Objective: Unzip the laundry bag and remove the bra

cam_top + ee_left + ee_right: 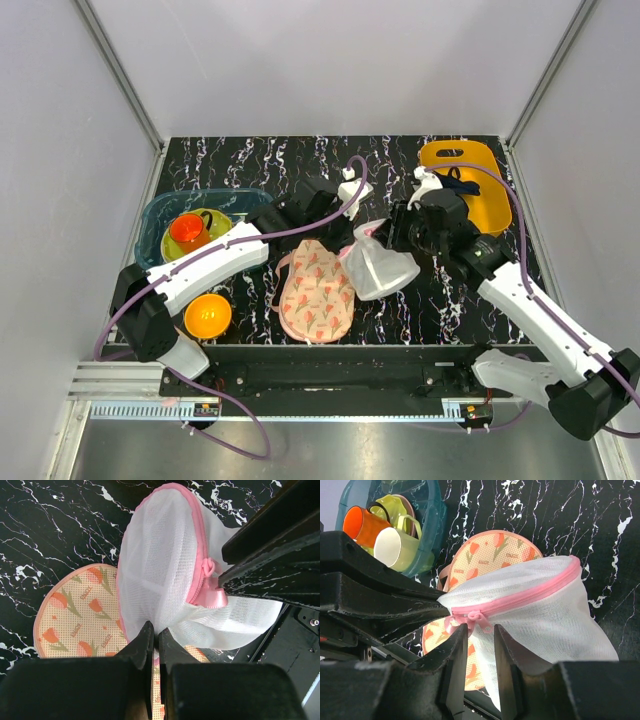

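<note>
The laundry bag (385, 268) is a white mesh dome with a pink zipper rim, held up over the table's middle between both arms. It also shows in the left wrist view (160, 565) and the right wrist view (540, 610). My left gripper (345, 235) (156, 635) is shut on the bag's white mesh by the rim. My right gripper (402, 235) (479, 636) stands slightly open, its tips just under the pink zipper pull (481, 621), which hangs at the top of the gap. The zipper looks closed. The bra is hidden.
A flat floral peach pad (315, 292) (75, 620) lies under the bag. A teal bin (160, 225) at the left holds an orange cup (187, 230) and green cups. An orange bowl (207, 315) sits near the front left. A yellow basket (470, 160) at the back right holds a dark garment (458, 182).
</note>
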Available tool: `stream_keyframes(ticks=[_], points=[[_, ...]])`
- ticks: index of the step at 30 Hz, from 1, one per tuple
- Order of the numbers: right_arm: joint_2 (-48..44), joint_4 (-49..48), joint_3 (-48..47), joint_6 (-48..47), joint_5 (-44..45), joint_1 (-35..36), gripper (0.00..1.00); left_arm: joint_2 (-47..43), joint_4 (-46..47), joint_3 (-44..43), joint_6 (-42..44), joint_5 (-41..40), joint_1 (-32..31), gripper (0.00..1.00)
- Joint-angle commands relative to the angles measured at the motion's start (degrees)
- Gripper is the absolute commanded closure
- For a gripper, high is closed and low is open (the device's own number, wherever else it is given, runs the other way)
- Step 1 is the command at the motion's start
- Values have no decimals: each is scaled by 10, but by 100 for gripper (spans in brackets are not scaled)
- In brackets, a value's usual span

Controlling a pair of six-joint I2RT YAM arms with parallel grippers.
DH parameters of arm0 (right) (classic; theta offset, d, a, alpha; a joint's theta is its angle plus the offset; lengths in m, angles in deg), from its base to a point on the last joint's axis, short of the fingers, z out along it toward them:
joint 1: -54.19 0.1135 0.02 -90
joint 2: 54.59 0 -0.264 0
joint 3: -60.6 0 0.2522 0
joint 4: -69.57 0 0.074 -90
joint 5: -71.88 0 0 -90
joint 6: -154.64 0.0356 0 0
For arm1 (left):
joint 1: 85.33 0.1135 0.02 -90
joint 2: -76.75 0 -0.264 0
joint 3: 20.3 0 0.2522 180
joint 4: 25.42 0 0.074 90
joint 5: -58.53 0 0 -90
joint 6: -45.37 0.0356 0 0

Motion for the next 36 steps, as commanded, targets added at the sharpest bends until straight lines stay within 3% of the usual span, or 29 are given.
stream_keyframes(ticks=[1,7,24,28,32,36], points=[[-21,-23,7,3,-2,0,66,-15,35,-12,-4,8,-2,100],[-51,-41,30,12,-2,-24,64,-15,35,-14,-9,9,-3,100],[15,-68,15,-1,-93,-34,67,-8,33,-26,-8,15,-6,100],[7,-68,16,-1,-75,-36,79,-8,30,-25,-6,14,-6,100],[-19,-65,27,-1,-39,-35,98,-7,29,-23,-5,13,-6,100],[-37,-55,37,-5,-4,-35,100,-6,29,-21,-5,13,-6,100]])
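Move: The zipper pull lies just below the right fingertips, about 1 cm ahead, 1 cm left and 2 cm down. The laundry bag's body hangs some 6 cm back, 1 cm right and 8 cm below that hand; the tulip-print pouch is about 13 cm left, 12 cm back and 18 cm down. From the left hand, still pinching the bag's end, the pull is roughly 6 cm right, 1 cm ahead and 1 cm up. The right hand swings 1.5 cm right, back left and down onto the zipper pull, shuts its fingers, then rises slightly. ##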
